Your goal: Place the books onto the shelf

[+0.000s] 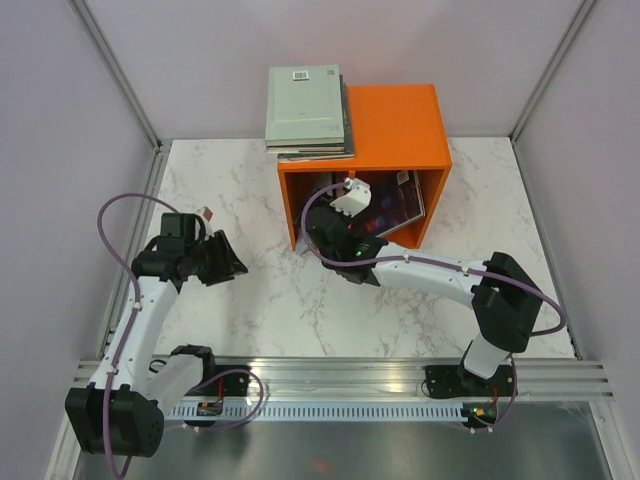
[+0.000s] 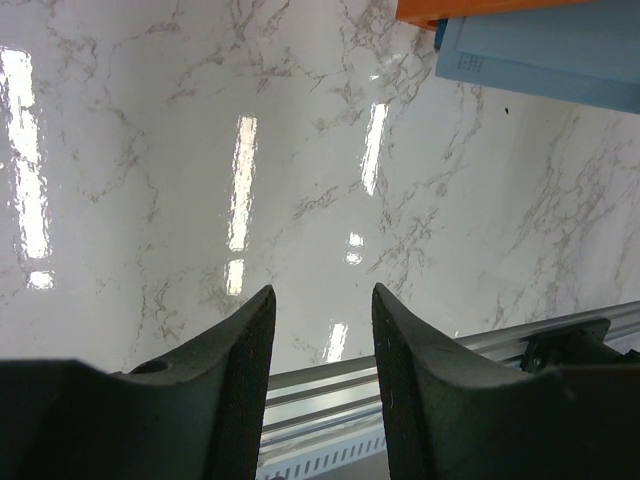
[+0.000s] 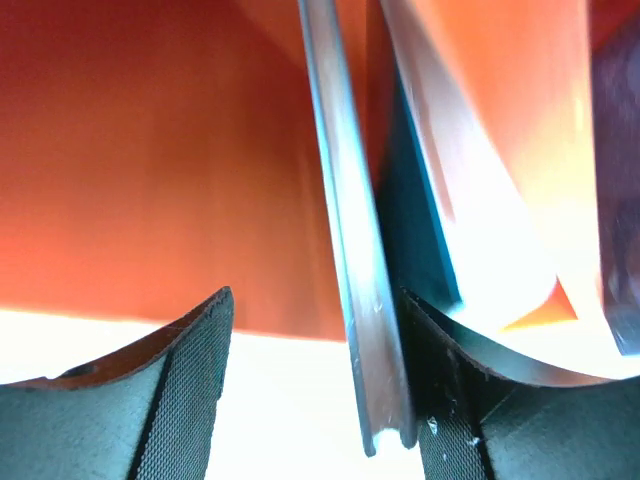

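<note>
The orange shelf (image 1: 400,125) stands at the table's back centre, its open side toward the arms. A stack of pale grey-green books (image 1: 305,105) lies on its top left. Dark blue-purple books (image 1: 395,205) lean inside it. My right gripper (image 1: 330,212) reaches into the shelf's left part. In the right wrist view it (image 3: 315,300) is open; a thin book's edge (image 3: 355,300) stands between the jaws, against the right finger (image 3: 470,410) and apart from the left one. A teal book (image 3: 415,230) leans behind. My left gripper (image 1: 232,262) hangs open and empty over the table.
A light blue book (image 2: 540,55) stands at the left of the shelf's opening, up and to the right of my left gripper (image 2: 322,300). A metal rail (image 1: 340,375) runs along the near edge. Grey walls close in three sides.
</note>
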Available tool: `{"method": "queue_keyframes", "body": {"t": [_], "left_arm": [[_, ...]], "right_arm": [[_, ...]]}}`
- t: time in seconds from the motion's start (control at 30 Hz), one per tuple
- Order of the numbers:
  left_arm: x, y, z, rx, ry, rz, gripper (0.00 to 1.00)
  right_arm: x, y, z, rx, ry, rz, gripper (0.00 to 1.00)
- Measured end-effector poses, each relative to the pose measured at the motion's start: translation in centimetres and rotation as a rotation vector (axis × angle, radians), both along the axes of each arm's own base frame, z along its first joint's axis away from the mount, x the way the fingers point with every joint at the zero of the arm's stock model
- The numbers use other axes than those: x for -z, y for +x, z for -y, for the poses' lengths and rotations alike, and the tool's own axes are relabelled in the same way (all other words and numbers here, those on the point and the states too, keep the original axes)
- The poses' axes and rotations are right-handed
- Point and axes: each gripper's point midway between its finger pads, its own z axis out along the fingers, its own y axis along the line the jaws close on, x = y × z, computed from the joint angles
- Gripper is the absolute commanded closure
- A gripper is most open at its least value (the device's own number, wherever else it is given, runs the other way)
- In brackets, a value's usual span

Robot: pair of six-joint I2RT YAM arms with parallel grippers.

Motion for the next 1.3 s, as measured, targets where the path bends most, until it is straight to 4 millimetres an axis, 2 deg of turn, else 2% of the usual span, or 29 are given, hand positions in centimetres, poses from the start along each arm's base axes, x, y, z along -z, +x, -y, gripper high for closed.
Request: {"method": "queue_keyframes", "body": {"t": [0.13,0.23,0.4,0.5,0.6,0.7,0.83,0.87,0.93,0.97,1.0,1.07,1.2,1.23,1.3], "left_arm": [[-0.2,0.0,0.0,-0.006,0.0,0.007,0.52],[-0.4,0.0,-0.1,-0.012,-0.002,0.016,0.51],[-0.4,0.0,-0.2,-0.025,0.001,0.018,0.51],[-0.4,0.1,-0.4,-0.036,0.009,0.02,0.51],[-0.5,0.1,-0.4,-0.04,0.011,0.024,0.51],[-0.4,0.1,-0.6,-0.051,0.02,0.024,0.51],[-0.5,0.2,-0.8,-0.063,0.026,0.026,0.5],[-0.5,0.2,-0.8,-0.064,0.026,0.031,0.48],[-0.7,0.1,-0.9,-0.068,0.027,0.04,0.4],[-0.9,0.1,-0.8,-0.069,0.024,0.045,0.24],[-1.0,0.1,-0.8,-0.067,0.02,0.049,0.17],[-1.2,0.0,-0.4,-0.064,-0.005,0.048,0.08],[-1.9,0.4,0.1,-0.048,-0.026,0.056,0.07],[-2.4,0.8,0.2,-0.045,-0.026,0.065,0.02],[-3.4,1.8,0.3,-0.041,-0.017,0.095,0.02]], "right_arm": [[0.9,-2.2,0.1,-0.072,-0.042,-0.049,0.29],[0.8,-3.6,1.0,-0.107,-0.066,-0.07,0.27],[-2.2,-5.6,3.5,-0.14,-0.054,-0.043,0.17],[-4.2,-6.1,5.0,-0.136,-0.049,-0.009,0.16],[-5.3,-6.1,5.8,-0.135,-0.06,0.013,0.18],[-5.1,-6.2,6.3,-0.146,-0.099,0.005,0.21],[-4.4,-7.4,7.0,-0.198,-0.141,-0.027,0.27],[-4.3,-7.9,7.4,-0.215,-0.147,-0.034,0.28],[-4.5,-9.3,8.6,-0.256,-0.149,-0.039,0.2],[-4.8,-10.0,9.3,-0.274,-0.143,-0.033,0.07],[-5.4,-10.8,10.0,-0.292,-0.125,-0.021,0.02],[-6.5,-12.3,11.1,-0.343,-0.101,0.006,0.02],[-7.5,-14.9,11.7,-0.461,-0.061,0.02,0.02],[-7.3,-15.4,11.6,-0.488,-0.063,0.008,0.02],[-6.5,-16.3,11.6,-0.531,-0.081,-0.024,0.02]]}}
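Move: The pale blue book already stands tilted in the shelf's left compartment, its middle about 6 cm ahead of the right hand, 1 cm left and 4 cm lower, with its front edge between the open fingers. At much the same depth, the teal book is about 3 cm to the hand's right, the divider 5 cm and the galaxy book 14 cm right. From the left hand, the pale blue book is some 17 cm ahead and 20 cm right. The pale blue book is left in the compartment as the right hand, already open, backs out from around its edge. The hand comes some 16 cm back, first almost straight, then also about 12 cm right and 6 cm up, past the divider, yawing 30 degrees counter-clockwise while its fingers spread to full width. Late on, the left hand opens from half to wide and rises a little, away from the table. ##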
